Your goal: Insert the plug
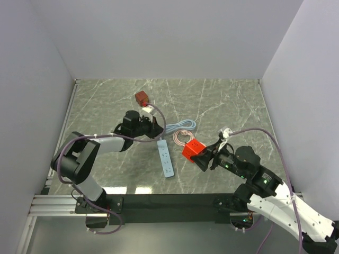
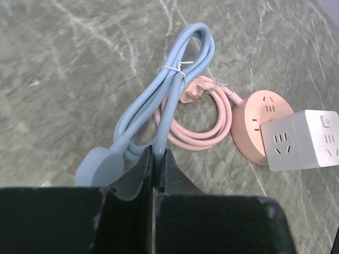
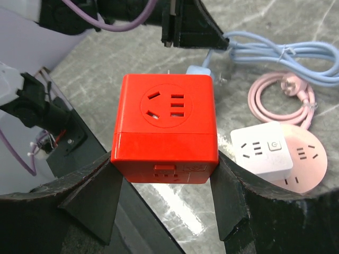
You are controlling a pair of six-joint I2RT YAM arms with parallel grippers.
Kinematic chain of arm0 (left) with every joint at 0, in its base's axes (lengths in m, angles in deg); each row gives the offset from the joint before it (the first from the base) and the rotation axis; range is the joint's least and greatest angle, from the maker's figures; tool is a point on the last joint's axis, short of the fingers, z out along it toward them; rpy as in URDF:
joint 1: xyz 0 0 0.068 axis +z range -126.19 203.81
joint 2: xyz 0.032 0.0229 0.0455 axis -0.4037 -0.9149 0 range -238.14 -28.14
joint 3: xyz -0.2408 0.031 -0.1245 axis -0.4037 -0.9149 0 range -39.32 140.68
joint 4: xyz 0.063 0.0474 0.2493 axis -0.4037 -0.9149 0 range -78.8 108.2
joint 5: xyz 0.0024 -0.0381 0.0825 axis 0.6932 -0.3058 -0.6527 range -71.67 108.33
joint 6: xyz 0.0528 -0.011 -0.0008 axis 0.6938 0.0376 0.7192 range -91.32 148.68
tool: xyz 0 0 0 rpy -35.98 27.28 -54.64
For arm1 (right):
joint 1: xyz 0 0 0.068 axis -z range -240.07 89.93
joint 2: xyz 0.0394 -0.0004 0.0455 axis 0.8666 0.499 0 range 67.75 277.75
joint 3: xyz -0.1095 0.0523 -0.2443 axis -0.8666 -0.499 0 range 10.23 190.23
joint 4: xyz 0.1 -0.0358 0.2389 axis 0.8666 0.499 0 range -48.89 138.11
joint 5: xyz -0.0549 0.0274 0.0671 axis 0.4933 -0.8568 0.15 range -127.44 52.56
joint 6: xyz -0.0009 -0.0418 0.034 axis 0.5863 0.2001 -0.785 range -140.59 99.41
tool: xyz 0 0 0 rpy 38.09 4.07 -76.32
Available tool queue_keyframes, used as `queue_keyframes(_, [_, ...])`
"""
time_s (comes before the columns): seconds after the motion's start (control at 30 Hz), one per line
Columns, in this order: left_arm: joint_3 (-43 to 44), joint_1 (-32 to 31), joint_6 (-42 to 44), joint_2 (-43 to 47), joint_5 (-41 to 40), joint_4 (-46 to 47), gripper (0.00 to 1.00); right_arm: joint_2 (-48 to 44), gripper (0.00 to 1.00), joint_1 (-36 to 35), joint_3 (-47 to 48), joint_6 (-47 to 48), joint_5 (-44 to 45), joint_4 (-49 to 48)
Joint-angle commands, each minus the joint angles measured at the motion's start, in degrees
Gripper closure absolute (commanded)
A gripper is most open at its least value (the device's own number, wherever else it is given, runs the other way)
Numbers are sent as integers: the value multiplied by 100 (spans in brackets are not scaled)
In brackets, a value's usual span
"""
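Note:
My right gripper (image 1: 201, 157) is shut on the bright red cube plug (image 1: 193, 150) and holds it above the table, just right of the light blue power strip (image 1: 166, 158). In the right wrist view the plug (image 3: 165, 121) sits between the fingers (image 3: 226, 185), a socket face pointing up. My left gripper (image 1: 157, 128) is at the strip's far end. In the left wrist view its jaws (image 2: 158, 152) are closed on the light blue cable (image 2: 177, 74), beside the cable's blue plug head (image 2: 100, 166).
A coiled pink cable (image 2: 204, 124) leads to a round pink socket (image 2: 254, 124) with a white cube (image 2: 302, 140) on it, right of the blue cable. A darker brownish-red cube (image 1: 141, 97) lies farther back. Walls enclose the table on three sides.

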Motion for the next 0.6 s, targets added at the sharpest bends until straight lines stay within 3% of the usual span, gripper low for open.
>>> queue_keyframes(0.0, [369, -224, 386, -41, -100, 100, 100, 386, 100, 21, 331, 57, 114, -209])
queue_keyframes(0.17, [650, -373, 799, -419, -373, -419, 99, 721, 100, 12, 480, 109, 70, -175])
queue_keyframes(0.4, [712, -514, 966, -744, -162, -367, 99, 1248, 100, 12, 779, 162, 53, 107])
queue_keyframes(0.5, [712, -567, 931, -780, -320, -340, 81, 1590, 100, 12, 876, 197, -44, 160])
queue_keyframes(0.53, [703, -567, 896, -762, -373, -288, 62, 1774, 100, 21, 911, 223, -35, 168])
queue_keyframes(0.57, [669, -567, 809, -745, -426, -253, 53, 1854, 100, 3, 955, 232, -18, 229])
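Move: Just beyond the left hand, which already pinches the blue cord, the pink cord coil lies about 4 cm ahead, 9 cm to the right and 8 cm below. The blue power strip's middle is some 9 cm back, straight in line sideways; the round pink strip 16 cm right, 2 cm back. From the right hand, gripping the red cube, the blue power strip lies about 10 cm ahead, 11 cm left, 20 cm below. Lowering the blue cord about 4 cm while easing some 2 cm right towards the pink coil, the left hand tips its fingers slightly further down, then opens them near the bottom and lets go of the cord. The right hand keeps its grip on the red cube and brings it down about 3 cm and a little forward and left, towards the blue power strip, its fingers tipping down over 10 degrees. ##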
